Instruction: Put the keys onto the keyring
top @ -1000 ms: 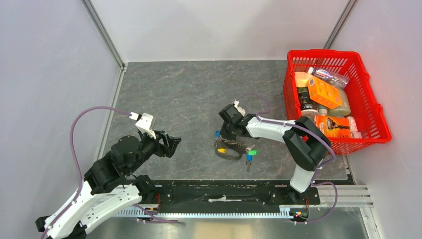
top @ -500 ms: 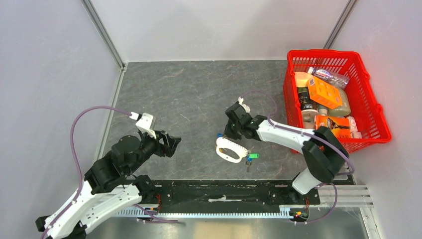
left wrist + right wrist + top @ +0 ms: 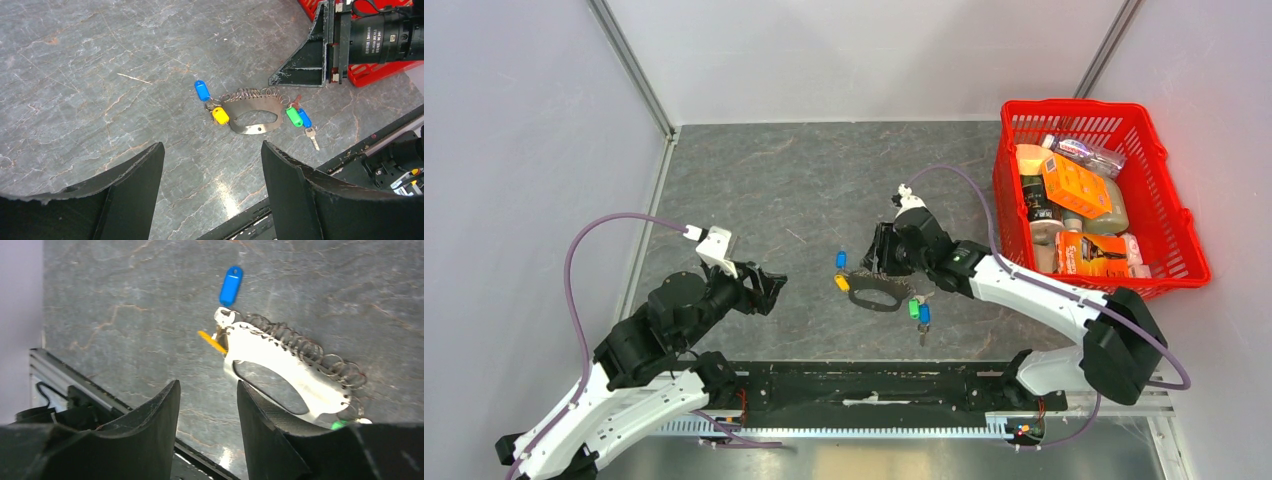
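The keyring [image 3: 880, 297] is a flat silver plate with a slot and a row of small rings, lying on the grey table. At its left end lie a blue-capped key [image 3: 841, 259] and a yellow-capped key [image 3: 842, 282]. At its right end lie a green tag [image 3: 914, 308] and another blue-capped key [image 3: 924, 314]. My right gripper [image 3: 880, 264] hovers just behind the keyring [image 3: 280, 365], open, with nothing between its fingers. My left gripper [image 3: 770, 287] stands wide open and empty well to the left, looking at the keyring [image 3: 252, 112].
A red basket [image 3: 1069, 103] full of packets and bottles stands at the right, behind the right arm. A black rail [image 3: 874, 385] runs along the table's near edge. Grey walls close in the left and back sides.
My right gripper has opened and let go of the keyring, which now lies flat on the table. The right arm has lifted its gripper. The left arm has not moved.
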Motion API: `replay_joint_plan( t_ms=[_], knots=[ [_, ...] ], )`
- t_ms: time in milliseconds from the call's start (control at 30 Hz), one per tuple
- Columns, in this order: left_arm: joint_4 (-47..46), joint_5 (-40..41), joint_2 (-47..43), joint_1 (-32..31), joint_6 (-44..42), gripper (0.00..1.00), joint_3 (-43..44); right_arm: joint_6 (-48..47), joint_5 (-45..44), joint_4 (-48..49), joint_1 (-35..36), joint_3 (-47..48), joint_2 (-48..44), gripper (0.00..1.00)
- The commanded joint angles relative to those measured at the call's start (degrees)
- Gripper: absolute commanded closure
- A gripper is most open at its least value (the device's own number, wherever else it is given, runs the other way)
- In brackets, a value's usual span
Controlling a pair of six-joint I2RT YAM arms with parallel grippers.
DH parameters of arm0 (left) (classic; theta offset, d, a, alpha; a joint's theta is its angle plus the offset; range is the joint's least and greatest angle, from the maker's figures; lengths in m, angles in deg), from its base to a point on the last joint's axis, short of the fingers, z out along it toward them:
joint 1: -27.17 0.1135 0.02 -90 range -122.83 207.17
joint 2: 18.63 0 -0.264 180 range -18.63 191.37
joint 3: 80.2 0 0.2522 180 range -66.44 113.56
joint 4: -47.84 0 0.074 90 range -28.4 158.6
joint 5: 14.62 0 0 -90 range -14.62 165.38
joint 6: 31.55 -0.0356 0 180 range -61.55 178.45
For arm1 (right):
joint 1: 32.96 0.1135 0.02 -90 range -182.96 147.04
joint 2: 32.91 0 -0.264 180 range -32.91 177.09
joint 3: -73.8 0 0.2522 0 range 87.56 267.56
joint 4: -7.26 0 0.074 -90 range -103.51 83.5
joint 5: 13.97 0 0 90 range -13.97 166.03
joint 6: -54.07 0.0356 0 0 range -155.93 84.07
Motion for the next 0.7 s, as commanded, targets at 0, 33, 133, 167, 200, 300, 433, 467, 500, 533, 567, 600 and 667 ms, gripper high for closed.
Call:
replay_joint_plan(
  t_ms=[0, 33, 133, 167, 200, 300, 433, 467, 500, 533, 567, 600, 667],
  knots=[
    [-0.25, 0.72, -0.1, 0.3, -1.6, 0.22, -0.01, -1.52, -4.84, -2.47, -0.1, 0.64, 0.1, 0.46],
    [-0.34, 0.6, -0.01, 0.38, -1.6, 0.22, -0.02, -1.36, -5.24, -2.92, -0.07, 1.13, 0.62, 0.45],
    [-0.33, 0.41, 0.29, 0.56, -1.64, 0.22, 0.06, -0.46, -5.55, -4.68, -0.07, 4.05, 3.34, 0.46],
    [-0.3, 0.46, 0.43, 0.56, -1.7, 0.22, 0.06, -0.12, -5.37, -4.91, -0.05, 4.82, 4.52, 0.46],
    [-0.3, 0.41, 0.51, 0.54, -1.66, 0.22, 0.06, 0.29, -5.19, -5.07, -0.08, 5.43, 5.55, 0.46],
    [-0.25, 0.47, 0.51, 0.59, -1.68, 0.22, -0.02, 1.67, -4.55, -5.32, -0.09, 7.05, 9.14, 0.48],
    [-0.3, 0.35, 0.61, 0.64, -1.73, 0.22, -0.02, 4.59, -3.72, -5.11, -0.25, 8.73, 13.26, 0.51],
    [-0.3, 0.28, 0.69, 0.69, -1.73, 0.22, -0.01, 5.44, -3.33, -4.89, -0.49, 8.95, 14.18, 0.51],
    [-0.3, 0.11, 0.82, 0.65, -1.77, 0.22, 0.01, 6.28, -2.75, -4.21, -0.59, 9.05, 14.94, 0.51],
    [-0.3, 0.07, 0.82, 0.65, -1.78, 0.22, 0.06, 7.16, -2.53, -3.74, -0.67, 9.28, 15.61, 0.51],
    [-0.3, 0.06, 0.81, 0.65, -1.78, 0.22, 0.06, 7.91, -2.67, -3.58, -0.75, 9.59, 16.33, 0.51],
    [-0.29, 0.02, 0.79, 0.65, -1.74, 0.22, 0.02, 8.67, -2.62, -3.35, -0.79, 9.88, 16.95, 0.51],
    [-0.35, 0.06, 0.74, 0.65, -1.83, 0.22, 0.03, 9.79, -2.77, -2.93, -0.86, 10.56, 18.07, 0.52]
  ],
)
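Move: The keyring plate lies roughly 4 cm ahead of the right hand, about 1 cm to its right and some 13 cm below. At that same table height, the yellow tag is about 3 cm ahead and 6 cm left of the hand, the left blue tag 8 cm ahead and 7 cm left, and the green tag level with it and 8 cm right. From the left hand, the keyring plate is some 12 cm ahead, 18 cm right and 24 cm below. Lower the right gripper about 7 cm towards the row of rings on the keyring plate, easing roughly 2 cm forward as it sinks; let it drift slightly right at the start, then back left. Tip the fingers some 10 degrees further down on the way, keep them about half open, and finish still above the table. ##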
